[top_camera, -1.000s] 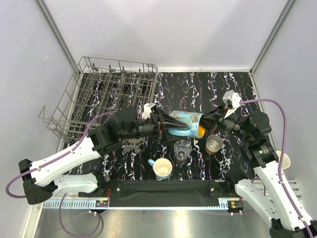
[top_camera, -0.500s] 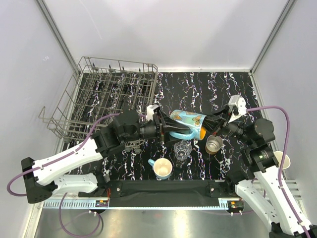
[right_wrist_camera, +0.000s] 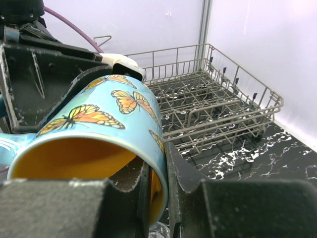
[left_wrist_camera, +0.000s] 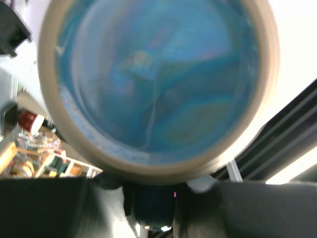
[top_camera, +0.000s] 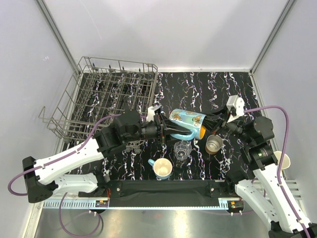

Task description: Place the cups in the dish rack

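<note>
The teal mug (top_camera: 188, 120) with butterflies and an orange inside hangs on its side above the table's middle, between both grippers. My left gripper (top_camera: 173, 128) is shut on its handle at the base end; the mug's blue underside (left_wrist_camera: 153, 74) fills the left wrist view above my left gripper (left_wrist_camera: 153, 193). My right gripper (top_camera: 208, 128) pinches the rim, one finger inside and one outside, as the right wrist view shows (right_wrist_camera: 157, 168) on the mug (right_wrist_camera: 99, 119). The clear glass tumbler (top_camera: 182, 149), light-blue mug (top_camera: 162, 168) and metal cup (top_camera: 214, 144) stand below. The dish rack (top_camera: 84, 99) holds no cup.
The rack's wire wall (right_wrist_camera: 218, 106) stands beyond the mug in the right wrist view. White walls close in the black marbled table (top_camera: 198, 89). A white cup (top_camera: 284, 159) sits past the right wall beside my right arm.
The mug and both grippers have barely moved. My right gripper has turned slightly. The cups on the table have not moved.
</note>
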Robot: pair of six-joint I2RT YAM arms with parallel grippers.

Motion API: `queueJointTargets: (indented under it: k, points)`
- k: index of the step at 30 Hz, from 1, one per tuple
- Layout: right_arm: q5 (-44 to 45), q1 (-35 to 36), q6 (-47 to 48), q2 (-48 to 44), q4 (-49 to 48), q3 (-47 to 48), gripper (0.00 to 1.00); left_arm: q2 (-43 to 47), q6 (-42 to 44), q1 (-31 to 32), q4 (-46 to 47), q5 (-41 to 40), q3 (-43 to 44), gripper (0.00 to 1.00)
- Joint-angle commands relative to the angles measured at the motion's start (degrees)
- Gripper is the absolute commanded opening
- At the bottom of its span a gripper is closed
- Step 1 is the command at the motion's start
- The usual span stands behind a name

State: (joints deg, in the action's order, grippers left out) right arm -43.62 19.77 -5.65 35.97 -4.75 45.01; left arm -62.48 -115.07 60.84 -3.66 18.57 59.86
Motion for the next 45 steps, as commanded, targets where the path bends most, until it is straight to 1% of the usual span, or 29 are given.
queueJointTargets:
  k: [1,2,6,8,9,11,12,13,15,16,21,22,23,24,25,27,29,33,34,35,36,38,39,41,42,43,44,45]
  points:
    - [-8.0,1.0,-0.5,-1.0,-3.4,3.4,0.0,-1.5,-0.7,-0.5,10.1,-0.9,1.9,0.06]
    - [-7.9,1.0,-0.5,-1.0,-3.1,3.7,0.0,-1.8,-0.7,-0.5,10.9,-0.6,1.8,0.0]
    - [-7.0,1.0,-0.4,-1.4,-1.0,3.3,0.0,-1.5,2.1,-0.5,10.0,-1.3,2.5,0.0]
    - [-6.4,1.0,-0.5,-1.9,-0.2,2.5,0.02,-0.8,4.7,-0.5,7.1,-2.6,4.0,0.0]
    - [-5.3,1.0,-0.3,-2.6,0.4,2.3,0.08,-0.5,8.8,-0.5,6.2,-3.2,4.7,0.0]
    - [-3.9,1.0,-0.2,-3.0,1.4,1.8,0.16,0.0,12.9,-0.5,4.1,-4.8,6.7,0.0]
    - [-2.5,1.0,-0.1,-3.4,2.4,1.7,0.21,0.5,16.6,-0.5,3.8,-5.5,7.1,0.0]
    - [-2.2,1.0,0.1,-3.5,2.6,1.6,0.24,0.7,18.1,-0.5,3.8,-6.2,7.6,0.0]
    - [-1.0,1.0,-0.1,-4.1,2.8,1.0,0.28,1.7,21.6,-0.5,6.5,-6.6,6.7,0.0]
    - [-0.8,1.0,-0.2,-4.2,2.8,0.8,0.34,1.9,22.2,-0.5,8.0,-6.9,6.2,0.0]
    - [2.4,1.0,-0.2,-5.3,4.0,-0.3,0.48,3.2,25.1,-0.5,8.8,-7.9,4.9,0.0]
    - [3.1,1.0,-0.3,-5.8,4.0,-1.0,0.58,3.8,25.8,-0.5,9.3,-8.4,4.7,0.0]
    - [3.1,1.0,-0.3,-5.8,4.1,-1.0,0.58,4.1,25.9,-0.5,9.3,-8.4,4.7,0.0]
    - [3.4,1.0,-0.4,-6.2,4.1,-1.2,0.63,4.3,26.6,-0.5,8.7,-9.2,4.8,0.0]
    - [3.5,1.0,-0.3,-6.3,4.4,-1.4,0.65,4.5,26.7,-0.5,8.7,-9.3,4.8,0.0]
    - [4.4,1.0,0.0,-7.0,4.5,-1.6,0.67,5.1,27.3,-0.7,7.9,-9.6,5.0,0.0]
    - [5.3,1.0,0.6,-7.7,7.7,-1.6,0.68,5.4,28.3,-1.1,6.6,-9.7,6.0,0.0]
    - [10.9,1.0,1.4,-10.2,12.5,-1.2,0.7,6.2,34.0,-1.7,-2.9,-10.7,9.3,0.0]
    - [12.1,0.9,1.5,-10.6,15.2,-0.9,0.72,6.5,35.4,-1.9,-4.9,-11.3,10.1,0.0]
    - [13.6,1.0,1.2,-11.1,16.7,-0.5,0.73,6.5,37.1,-2.1,-9.1,-11.7,11.8,0.0]
    - [17.5,1.0,-0.5,-11.6,18.2,0.4,0.74,6.6,40.5,-2.3,-11.9,-13.1,12.9,0.0]
    - [21.6,1.0,-2.0,-12.1,24.2,2.8,0.73,6.1,44.0,-3.0,-19.5,-15.0,16.3,0.0]
    - [25.5,0.9,-4.2,-12.1,28.5,3.7,0.73,5.9,47.7,-3.4,-21.8,-15.7,17.4,0.0]
    - [27.9,1.0,-5.9,-12.2,33.1,5.5,0.72,4.6,51.2,-4.3,-28.0,-17.3,20.9,0.0]
    - [29.4,1.0,-7.8,-12.5,35.1,7.0,0.72,3.9,54.8,-4.8,-29.8,-18.4,22.1,0.0]
    - [30.4,1.0,-8.9,-12.6,39.7,7.6,0.73,3.2,56.5,-5.6,-31.9,-19.8,23.4,0.0]
    - [31.5,1.0,-10.4,-12.7,42.1,9.2,0.73,1.8,58.2,-6.1,-35.5,-21.7,25.8,0.0]
    - [33.3,1.0,-12.7,-12.6,44.7,10.0,0.74,1.1,61.9,-6.7,-37.0,-22.5,27.0,0.0]
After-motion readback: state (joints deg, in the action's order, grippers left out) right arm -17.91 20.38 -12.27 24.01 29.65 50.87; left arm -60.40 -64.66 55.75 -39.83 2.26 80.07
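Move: The left hand holds the butterfly mug by its handle, the mug's body about 3 cm ahead and 4 cm right, level with it. The dish rack's middle lies about 25 cm ahead, 32 cm left and 20 cm lower; the clear glass roughly 4 cm right and 22 cm below, the cream cup 6 cm back and 4 cm left, as low. The right hand grips the mug's rim, the mug's middle about 5 cm left and 2 cm back; the metal cup stands 9 cm right of this hand, 22 cm below. The right fingers open and let go of the mug's rim, and that hand eases back slightly, then moves some 6 cm right and 4 cm down towards the metal cup, turning clockwise and tipping down. The left hand keeps its grip on the handle, first rolling almost in place, then carrying the mug about 7 cm left and 4 cm forward towards the dish rack, its fingers dipping as it turns some 40 degrees. ##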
